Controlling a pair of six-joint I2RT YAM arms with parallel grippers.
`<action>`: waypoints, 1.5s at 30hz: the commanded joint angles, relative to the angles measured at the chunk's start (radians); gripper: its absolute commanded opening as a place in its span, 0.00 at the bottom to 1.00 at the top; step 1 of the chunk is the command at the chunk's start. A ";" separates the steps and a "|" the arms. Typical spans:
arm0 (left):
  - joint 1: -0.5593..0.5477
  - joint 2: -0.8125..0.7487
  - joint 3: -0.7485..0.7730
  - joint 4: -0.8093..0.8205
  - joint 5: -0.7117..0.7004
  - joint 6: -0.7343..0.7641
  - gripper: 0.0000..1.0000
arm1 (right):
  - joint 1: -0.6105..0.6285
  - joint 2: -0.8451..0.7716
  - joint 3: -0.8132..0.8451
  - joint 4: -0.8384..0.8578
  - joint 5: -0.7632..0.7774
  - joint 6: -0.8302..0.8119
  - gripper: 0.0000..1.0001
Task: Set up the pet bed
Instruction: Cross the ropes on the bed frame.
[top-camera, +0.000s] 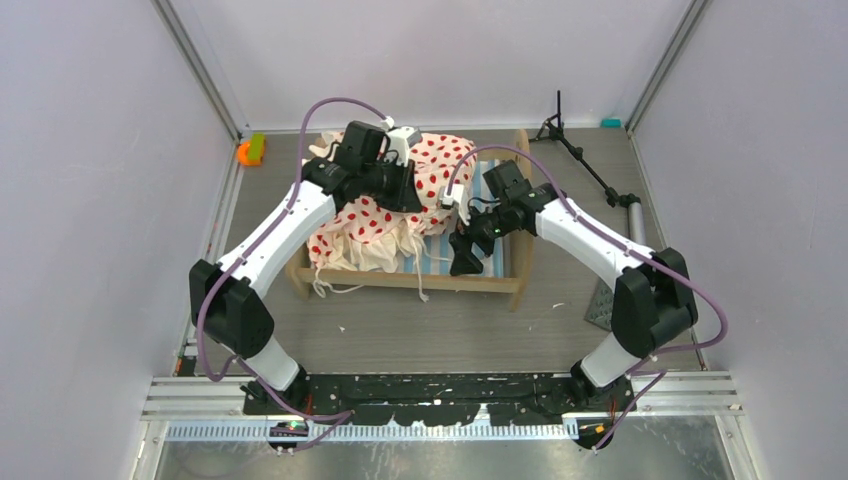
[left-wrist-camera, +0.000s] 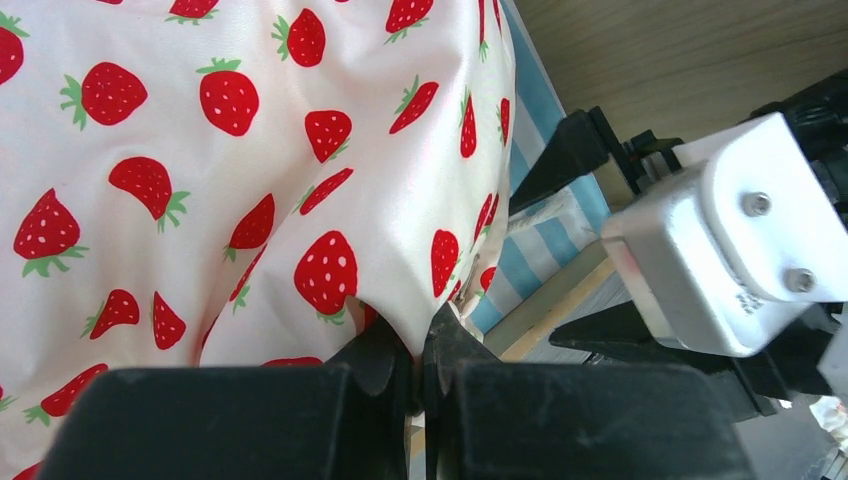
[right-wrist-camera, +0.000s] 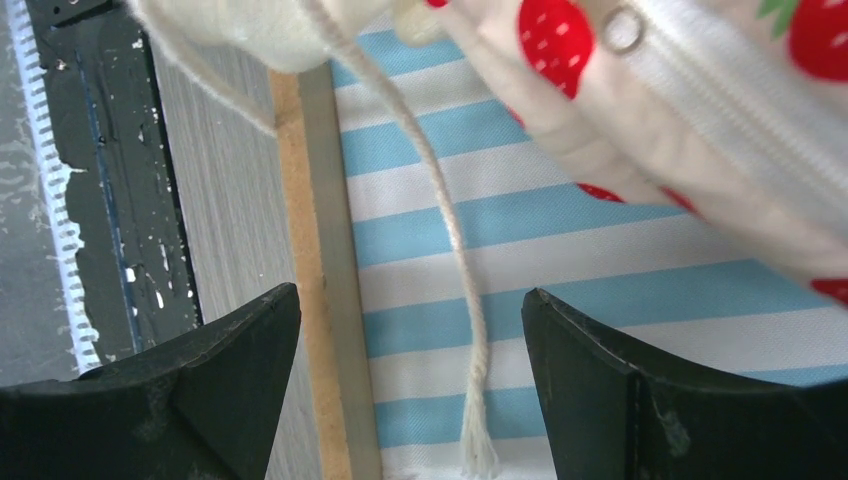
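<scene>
The pet bed, a light-wood frame (top-camera: 405, 281) with a blue-white striped mattress (top-camera: 442, 248), stands mid-table. Cream bedding printed with red strawberries (top-camera: 380, 222) is bunched over its left and far parts. My left gripper (top-camera: 407, 190) is above the bed's far side, shut on a fold of that bedding (left-wrist-camera: 200, 180); the cloth runs down between the left gripper's (left-wrist-camera: 418, 345) closed jaws. My right gripper (top-camera: 467, 256) is open over the mattress (right-wrist-camera: 560, 300) near the front rail (right-wrist-camera: 320, 300). Only a loose cream cord (right-wrist-camera: 470, 330) lies below the right gripper (right-wrist-camera: 410, 293), untouched.
A black tripod stand (top-camera: 585, 160) lies at the back right, and a dark studded mat (top-camera: 600, 305) sits by the right arm's base. An orange-green object (top-camera: 250, 150) is at the back left corner. Walls close in both sides. The right wrist's camera housing (left-wrist-camera: 720, 260) is close to my left gripper.
</scene>
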 joint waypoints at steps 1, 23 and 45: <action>0.011 -0.020 0.004 0.025 0.020 0.001 0.00 | 0.024 0.059 0.082 0.003 0.042 -0.029 0.86; 0.014 -0.022 0.000 0.028 0.029 0.001 0.00 | 0.089 0.075 0.168 -0.057 0.097 -0.047 0.84; 0.022 -0.027 -0.009 0.031 0.033 0.002 0.00 | 0.077 -0.044 0.061 0.165 0.270 0.169 0.34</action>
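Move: Lying over the striped mattress, the loose rope runs some 4 cm to the right hand's left, level with it front to back and about 3 cm below. The bed's front rail is about 5 cm back from that hand; the other rope hangs over the rail about 8 cm to its left and 4 cm back. From the left hand, which pinches the strawberry cover, the loose rope lies about 8 cm back, 5 cm right and 12 cm lower. Reaching left and down about 2 cm each with a little forward, the right hand brings its wide-open fingers to the loose rope and pauses. It lifts about 3.5 cm, drawing back slightly, then sinks some 2 cm again, easing forward and right, while the fingers narrow to roughly half open around the rope. The left hand stays put, still pinching the cover. ##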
